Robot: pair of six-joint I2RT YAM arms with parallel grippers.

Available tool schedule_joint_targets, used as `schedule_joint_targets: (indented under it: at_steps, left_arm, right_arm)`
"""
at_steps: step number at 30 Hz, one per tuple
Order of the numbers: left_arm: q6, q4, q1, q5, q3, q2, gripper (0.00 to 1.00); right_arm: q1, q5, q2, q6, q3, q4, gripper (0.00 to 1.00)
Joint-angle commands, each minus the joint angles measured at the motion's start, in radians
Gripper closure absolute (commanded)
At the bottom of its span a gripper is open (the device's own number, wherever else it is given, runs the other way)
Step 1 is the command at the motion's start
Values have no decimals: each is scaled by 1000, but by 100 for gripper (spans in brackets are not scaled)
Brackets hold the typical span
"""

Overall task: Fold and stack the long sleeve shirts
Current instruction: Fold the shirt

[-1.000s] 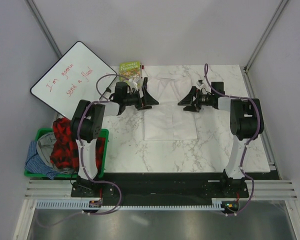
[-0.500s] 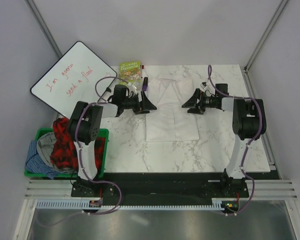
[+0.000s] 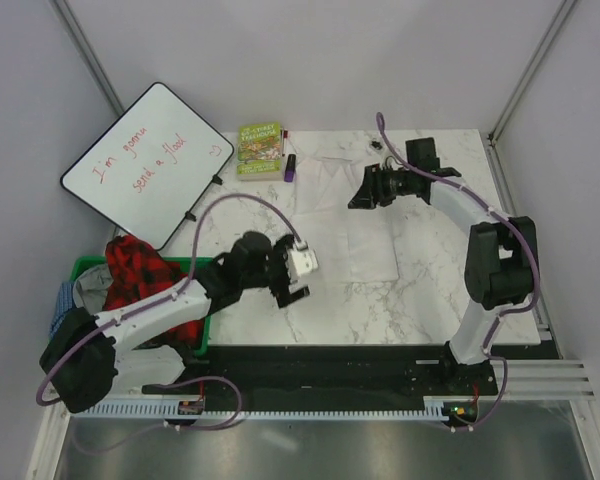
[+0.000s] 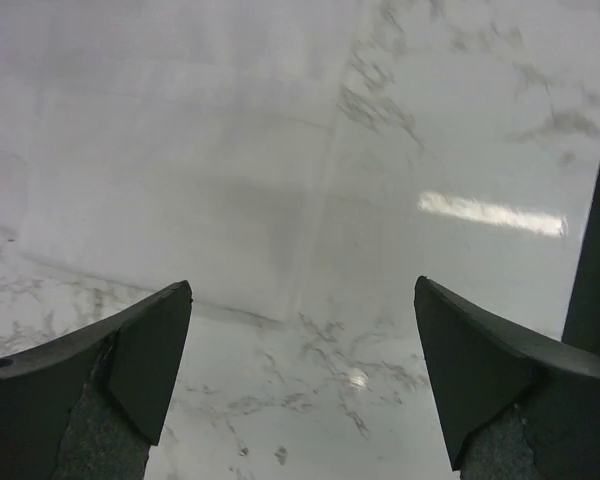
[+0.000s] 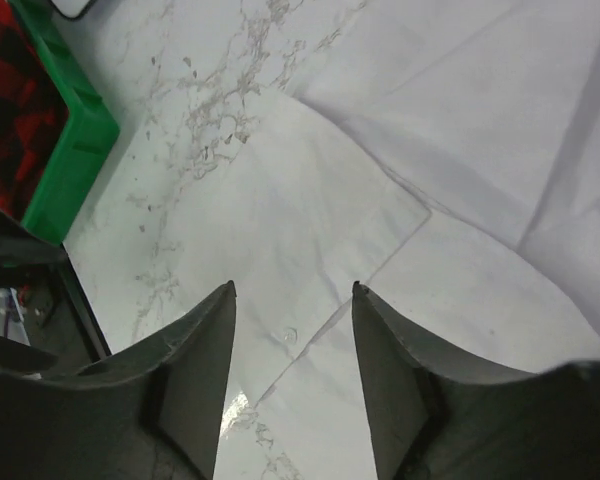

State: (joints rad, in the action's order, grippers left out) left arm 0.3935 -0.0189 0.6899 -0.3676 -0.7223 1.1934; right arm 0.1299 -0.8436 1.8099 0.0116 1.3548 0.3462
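A white long sleeve shirt [image 3: 355,245] lies folded flat on the marble table [image 3: 430,290]. My right gripper [image 3: 358,192] hovers over its far part, jaws partly apart with nothing between them. In the right wrist view the gripper [image 5: 294,287] looks down on folded white panels of the shirt [image 5: 460,120] and one button. My left gripper [image 3: 292,290] sits by the shirt's near left corner, wide open and empty. Under the gripper [image 4: 302,283] in the left wrist view is bare marble, with the shirt's edge [image 4: 170,160] just ahead.
A green bin [image 3: 208,266] at the left table edge holds a red plaid garment [image 3: 140,265] and blue cloth [image 3: 68,297]. A whiteboard [image 3: 145,160] leans at far left. A green book [image 3: 260,148] and a small purple object [image 3: 290,168] lie at the far edge.
My left arm has swung from the shirt's far left side back to its near left corner. My right gripper moved toward the far side and its jaws narrowed.
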Motion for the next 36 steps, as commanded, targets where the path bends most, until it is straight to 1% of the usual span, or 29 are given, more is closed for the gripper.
schedule_joint_targets:
  at_steps: [1,2,3,5,6,8,14,15,16,17,18,19,20,22,23,26,27,29,33,34,36]
  left_arm:
    - [375,-27,218,336,161,-37,1]
    - [384,0,288,363,172,-25,1]
    - [392,52,313,427,176,-15,3]
    - [421,94,380,479,178,23,5]
    - [430,121,394,519,175,62,7]
    - [468,204,425,541,175,103,11]
    - [553,347,476,584,147,284,18]
    - [570,384,477,588,149,310,21]
    - [608,417,477,591,149,371,23]
    - [623,480,477,599,143,402,25]
    - [640,506,477,617,138,432,31]
    - [660,529,477,628,124,496,34]
    - [662,554,477,644,116,521,37]
    - [660,563,477,654,94,566,45]
    - [659,568,477,677,89,601,47]
    - [653,593,477,697,89,624,56]
    - [641,580,477,694,92,620,65]
    - [625,544,477,685,78,606,74]
    - [587,420,477,654,28,549,98]
    - [576,334,477,642,18,535,98]
    - [535,233,491,592,-3,477,98]
  right_arm:
    - [88,89,103,-64,49,41,53]
    - [114,89,132,-56,62,36,55]
    - [126,92,146,-59,70,33,56]
    - [142,110,189,-79,92,34,57]
    - [148,120,201,-85,98,34,59]
    - [148,130,241,-97,116,37,61]
    - [146,141,328,-105,115,60,65]
    - [146,143,338,-105,113,62,65]
    - [146,147,345,-107,110,62,66]
    - [146,152,354,-108,109,60,66]
    - [146,158,359,-108,106,60,67]
    - [146,169,364,-105,99,60,67]
    - [143,170,371,-102,98,62,68]
    - [134,150,379,-82,87,63,68]
    - [116,140,385,-72,83,63,68]
    - [85,117,385,-59,61,62,68]
    - [80,115,384,-61,55,62,68]
    - [77,97,372,-71,30,66,68]
    - [93,77,335,-97,-29,73,68]
    - [100,72,316,-105,-39,79,68]
    - [112,46,287,-131,-52,112,66]
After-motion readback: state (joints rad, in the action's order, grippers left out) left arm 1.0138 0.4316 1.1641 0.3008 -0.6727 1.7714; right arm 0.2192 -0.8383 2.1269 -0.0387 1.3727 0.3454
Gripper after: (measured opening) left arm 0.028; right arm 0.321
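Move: For the left hand, the shirt's near edge is some 14 cm below, 7 cm right and 1 cm back; the purple marker lies about 24 cm ahead and 3 cm left, with the green book roughly 28 ahead and 9 left. The spot on the shirt the right hand goes for is about 14 cm below it, 3 cm left and 2 cm back; the near edge's grip place lies 12 cm back and 6 cm left. Left hand drops 13 cm, swings right and pinches the shirt's near edge; right lowers onto the shirt, fingers narrowing. ##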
